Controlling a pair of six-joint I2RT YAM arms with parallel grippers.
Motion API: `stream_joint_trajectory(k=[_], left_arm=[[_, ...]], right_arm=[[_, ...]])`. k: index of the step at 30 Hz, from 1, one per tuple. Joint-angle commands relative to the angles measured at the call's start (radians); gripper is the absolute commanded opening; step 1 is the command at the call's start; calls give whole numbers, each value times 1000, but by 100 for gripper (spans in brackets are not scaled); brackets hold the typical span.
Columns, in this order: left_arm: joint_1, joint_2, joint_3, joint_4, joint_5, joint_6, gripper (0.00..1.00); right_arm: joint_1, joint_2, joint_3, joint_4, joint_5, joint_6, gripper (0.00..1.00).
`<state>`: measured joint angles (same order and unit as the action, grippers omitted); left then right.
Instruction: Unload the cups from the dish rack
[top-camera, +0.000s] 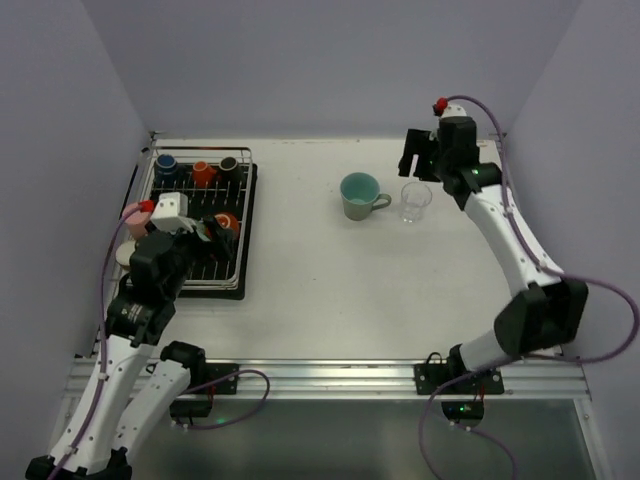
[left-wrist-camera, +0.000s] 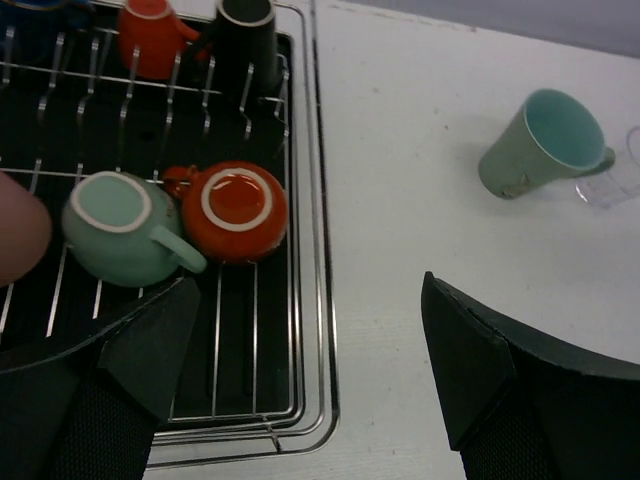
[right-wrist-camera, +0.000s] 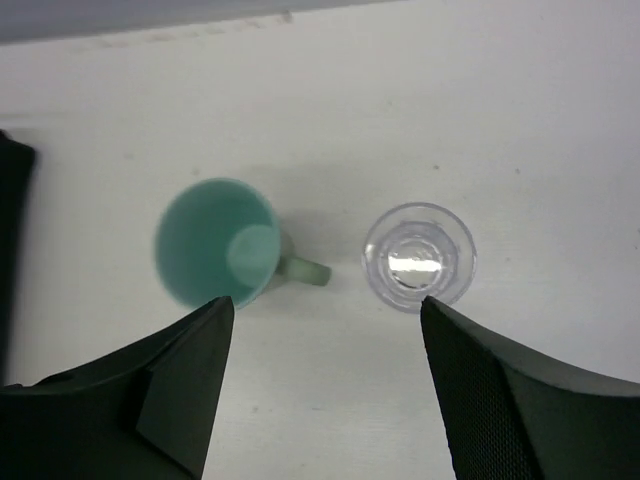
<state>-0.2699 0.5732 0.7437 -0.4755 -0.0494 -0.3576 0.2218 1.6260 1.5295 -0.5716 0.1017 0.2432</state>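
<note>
The dish rack (top-camera: 240, 262) stands on its black tray at the table's left. At its far end stand a blue cup (top-camera: 166, 165), a red-orange cup (left-wrist-camera: 150, 35) and a black cup (left-wrist-camera: 245, 40). Mid-rack, a teal mug (left-wrist-camera: 115, 225) lies against an orange cup (left-wrist-camera: 237, 208). My left gripper (left-wrist-camera: 310, 340) hovers open over the rack's near right corner, holding nothing. On the table stand another teal mug (right-wrist-camera: 215, 245) and a clear glass (right-wrist-camera: 418, 257). Above and just behind them my right gripper (right-wrist-camera: 328, 320) is open and empty.
A salmon-coloured shape (left-wrist-camera: 20, 228) blurs at the left edge of the left wrist view. The rack's wire rim (left-wrist-camera: 325, 300) runs between my left fingers. Walls close the table on the left, back and right.
</note>
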Motion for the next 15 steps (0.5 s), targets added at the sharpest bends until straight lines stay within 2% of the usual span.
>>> stream_joint_trajectory(k=[1,2,4,6,10,15], left_arm=[[3,-1,94,-48,-299,-44,100],[3,-1,103,-69,-338,-55,100],[3,1,115,-89,-456,-96,100],[3,8,111,-113,-533,-147,100],[4,69,88,-150,-748,-204,100],[53,172,92,-180,-836,-227,100]], right_arm=[[7,-269,-226,186,-153,114,79],[16,-320,-289,293,-184,164,79],[56,-447,-468,389,-269,209,79],[112,-501,-554,489,-324,251,79],[185,-538,-638,496,-356,222,80],[185,-587,-710,533,-399,206,80]])
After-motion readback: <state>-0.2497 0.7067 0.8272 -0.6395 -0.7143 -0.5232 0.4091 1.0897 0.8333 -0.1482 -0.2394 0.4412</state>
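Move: Ahead and left of the open left hand, which hangs over the rack's near right corner, the pink cup is about 11 cm forward, 19 cm left and 16 cm below. The white cup lies 6 cm forward and 23 cm left, the green cup 12 forward and 7 left, the red cup 12 straight ahead. From the right hand the pink cup is some 67 cm left and 9 cm back; the placed glass lies 3 cm forward, 1 cm right and 18 cm below, the mint mug 3 forward and 12 left. Swinging left some 11 cm across the rack's near part towards the pink cup, the left hand turns counter-clockwise about 40 degrees, rises slightly and then sinks, fingers wide open and touching nothing. The empty right hand clears the glass, drawing back about 14 cm and left 10 cm, up first and then down again, rolling its left side up and turning counter-clockwise with its fingers open. ##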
